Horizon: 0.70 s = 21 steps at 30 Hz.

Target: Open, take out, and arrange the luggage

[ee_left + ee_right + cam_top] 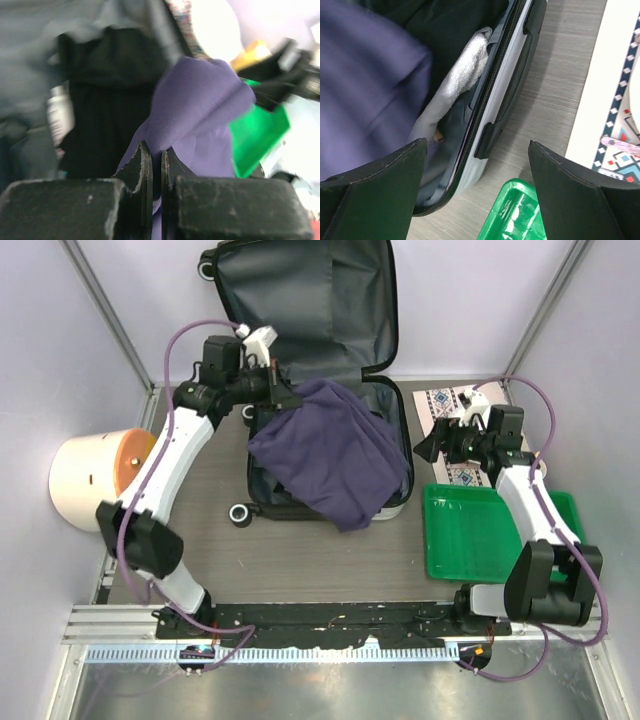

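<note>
The luggage [300,290] lies open at the back of the table, with its dark-lined lid propped upright. A purple cloth [335,455] drapes over the lower half and hangs past its front edge. My left gripper [285,395] is shut on the cloth's upper left corner; the left wrist view shows the purple cloth [200,100] pinched between the jaws of the left gripper [156,155]. My right gripper [430,445] is open and empty, just right of the case. In the right wrist view the right gripper [477,144] frames the luggage's zipped rim [505,100], with a white towel [460,75] inside.
A green tray [480,530] sits at the right front, and its corner [520,215] lies below my right gripper. A patterned mat [455,410] with small items lies behind the tray. A cream bin with an orange lid [85,475] lies at the left edge.
</note>
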{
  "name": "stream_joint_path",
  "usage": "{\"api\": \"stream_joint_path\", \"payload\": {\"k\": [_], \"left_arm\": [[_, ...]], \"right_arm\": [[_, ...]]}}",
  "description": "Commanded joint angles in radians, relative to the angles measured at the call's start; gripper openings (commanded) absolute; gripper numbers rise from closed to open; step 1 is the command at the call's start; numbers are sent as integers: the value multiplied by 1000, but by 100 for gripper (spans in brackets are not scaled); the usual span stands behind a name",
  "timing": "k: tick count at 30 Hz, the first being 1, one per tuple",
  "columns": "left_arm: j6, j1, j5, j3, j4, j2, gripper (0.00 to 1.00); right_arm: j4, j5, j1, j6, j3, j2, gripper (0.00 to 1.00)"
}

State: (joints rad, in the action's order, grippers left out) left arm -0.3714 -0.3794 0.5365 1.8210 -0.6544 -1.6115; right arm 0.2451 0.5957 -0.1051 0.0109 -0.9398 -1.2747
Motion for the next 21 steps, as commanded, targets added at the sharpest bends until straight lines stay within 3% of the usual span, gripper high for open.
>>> {"api": "stream_joint_path", "payload": {"k": [1,6,11,21], "left_arm": [[-89,166,8,-127,228,-80,0],[-95,309,86,-193,331,-165,0],[-44,372,100,-204,300,-200,0],[32,427,31,-220,242,-266,0]], "right_arm": [[120,108,-19,-116,-129,-84,87],[-31,173,-12,-336,-82,-92,87],[-113,112,47,-494,-99,-146,86],[-125,-6,254,-512,-162,-202,83]]}}
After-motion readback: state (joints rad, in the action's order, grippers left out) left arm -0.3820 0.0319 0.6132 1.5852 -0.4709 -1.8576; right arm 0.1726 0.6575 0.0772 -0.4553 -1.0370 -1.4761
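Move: The left hand still grips the purple garment, high over the far-left part of the open case. The middle of the case's left rim lies about 14 cm to its left, 4 cm ahead and 24 cm below; the black clothes are some 7 cm right, 3 cm ahead and 27 cm down. From the empty right hand, the garment's middle is roughly 21 cm left, 2 cm back and 5 cm lower, the case's right rim 5 cm left, level with it and 9 cm down. Keeping the purple garment pinched, the left hand swings down about 17 cm while going left and forward, to just outside the case's left rim, then draws on leftward at that height; the wrist tips down and turns counter-clockwise some 20 degrees. The wide-open right hand goes about 9 cm left across the case's right rim, its left side rolling up and its fingers tipping down. ##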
